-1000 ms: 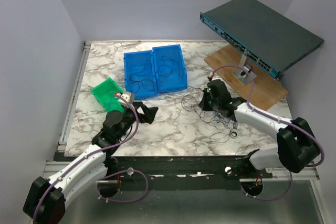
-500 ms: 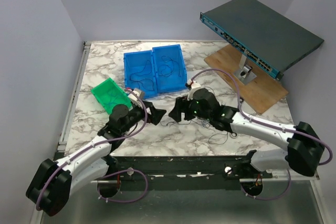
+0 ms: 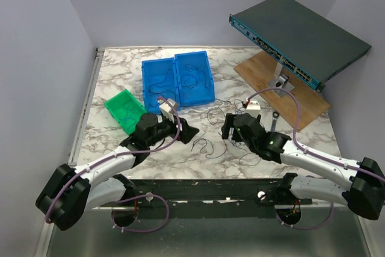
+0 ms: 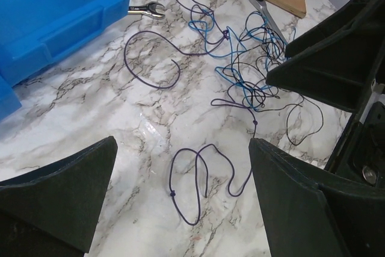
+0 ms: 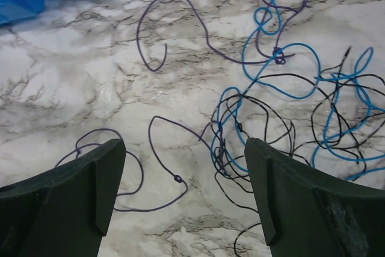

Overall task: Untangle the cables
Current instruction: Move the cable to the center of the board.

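Observation:
The cables lie on the marble between the two grippers. A loose purple cable [image 4: 201, 176] curls in loops just ahead of my left gripper [image 4: 182, 144], whose jaws stand wide apart with nothing in them. Beyond it lies a tangle of blue and black cables [image 4: 248, 73]. In the right wrist view, a purple strand [image 5: 162, 170] with a small knot lies between the fingers of my right gripper [image 5: 184, 142], which is open and empty. The blue and black tangle [image 5: 271, 109] sits at its right finger. From above, the left gripper [image 3: 187, 132] and right gripper [image 3: 227, 128] face each other across the purple loop [image 3: 203, 145].
Two blue bins [image 3: 174, 82] with thin wires inside stand behind the grippers, with a green bin [image 3: 123, 109] to their left. A small silver wrench [image 4: 146, 9] lies by the blue bin. A network switch [image 3: 301, 34] leans over a wooden board [image 3: 304, 105] at the back right.
My right gripper swung left across the table, opened from shut, and drew back to the right, leaving purple cable spread on the marble. My left arm reached to the right.

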### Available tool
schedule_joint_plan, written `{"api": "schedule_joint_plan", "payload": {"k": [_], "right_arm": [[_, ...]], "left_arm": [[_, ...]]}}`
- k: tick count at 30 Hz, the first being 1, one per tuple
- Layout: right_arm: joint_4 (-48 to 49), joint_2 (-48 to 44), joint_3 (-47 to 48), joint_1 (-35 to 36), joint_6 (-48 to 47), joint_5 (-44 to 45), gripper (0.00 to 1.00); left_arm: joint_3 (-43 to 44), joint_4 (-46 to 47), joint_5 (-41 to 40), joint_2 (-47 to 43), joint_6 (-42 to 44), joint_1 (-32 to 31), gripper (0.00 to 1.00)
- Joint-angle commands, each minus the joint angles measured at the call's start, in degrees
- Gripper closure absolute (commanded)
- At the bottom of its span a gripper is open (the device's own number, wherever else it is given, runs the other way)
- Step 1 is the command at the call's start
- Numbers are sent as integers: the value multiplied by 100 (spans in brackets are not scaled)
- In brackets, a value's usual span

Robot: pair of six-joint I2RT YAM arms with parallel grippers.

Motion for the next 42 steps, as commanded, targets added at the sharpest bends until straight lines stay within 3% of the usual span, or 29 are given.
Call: {"api": "schedule_joint_plan", "payload": {"k": [1,8,19,26,31,33,36,38,40,42], "right_arm": [[-528,-31,-107,-33,462,782,11],[-596,132,-263,-40,636,756,11],[165,254,-810,-42,528,1214,11],[-252,296,-614,-59,902,1415,12],[-251,501,-424,-789,753,766,15],[-73,670,-382,-1129,628,304,25],[61,835,-276,-1231,591,115,58],[130,886,-179,-1231,523,-138,73],[257,862,-91,-1227,263,-586,98],[459,777,-35,-1127,-210,-1139,99]], "left_arm": [[257,-49,341,198,93,-73,6],[445,-379,210,357,134,-110,6],[591,-578,79,483,152,-214,6],[1117,-1100,94,1244,139,-300,6],[1418,-1356,196,1585,246,-461,7],[1470,-1416,137,1619,291,-527,7],[1468,-1419,68,1568,328,-567,7],[1447,-1406,43,1505,337,-569,7],[1392,-1339,25,1417,336,-577,7],[1331,-1253,14,1317,334,-574,7]]}}
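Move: The right hand, open, has the black-and-blue cable tangle about 6 cm to its right, 2 cm ahead and 7 cm below. The purple cable's loose loop lies some 9 cm to this hand's left and 3 cm back; the purple hook is roughly 9 cm ahead and 5 cm left. From the left hand, the purple loop is about 5 cm right, level ahead, and 10 cm below, with the tangle some 20 cm right and 4 cm ahead. Rightward and down, the open right hand travels about 8 cm right and 6 cm lower to the tangle, turning somewhat clockwise and edging forward late; its fingers then shut, pinching black strands, and it starts back left by nearly 2 cm. The left hand, still wide open, eases about 4 cm right and 4 cm down towards the purple loop, its fingers tipping down. ##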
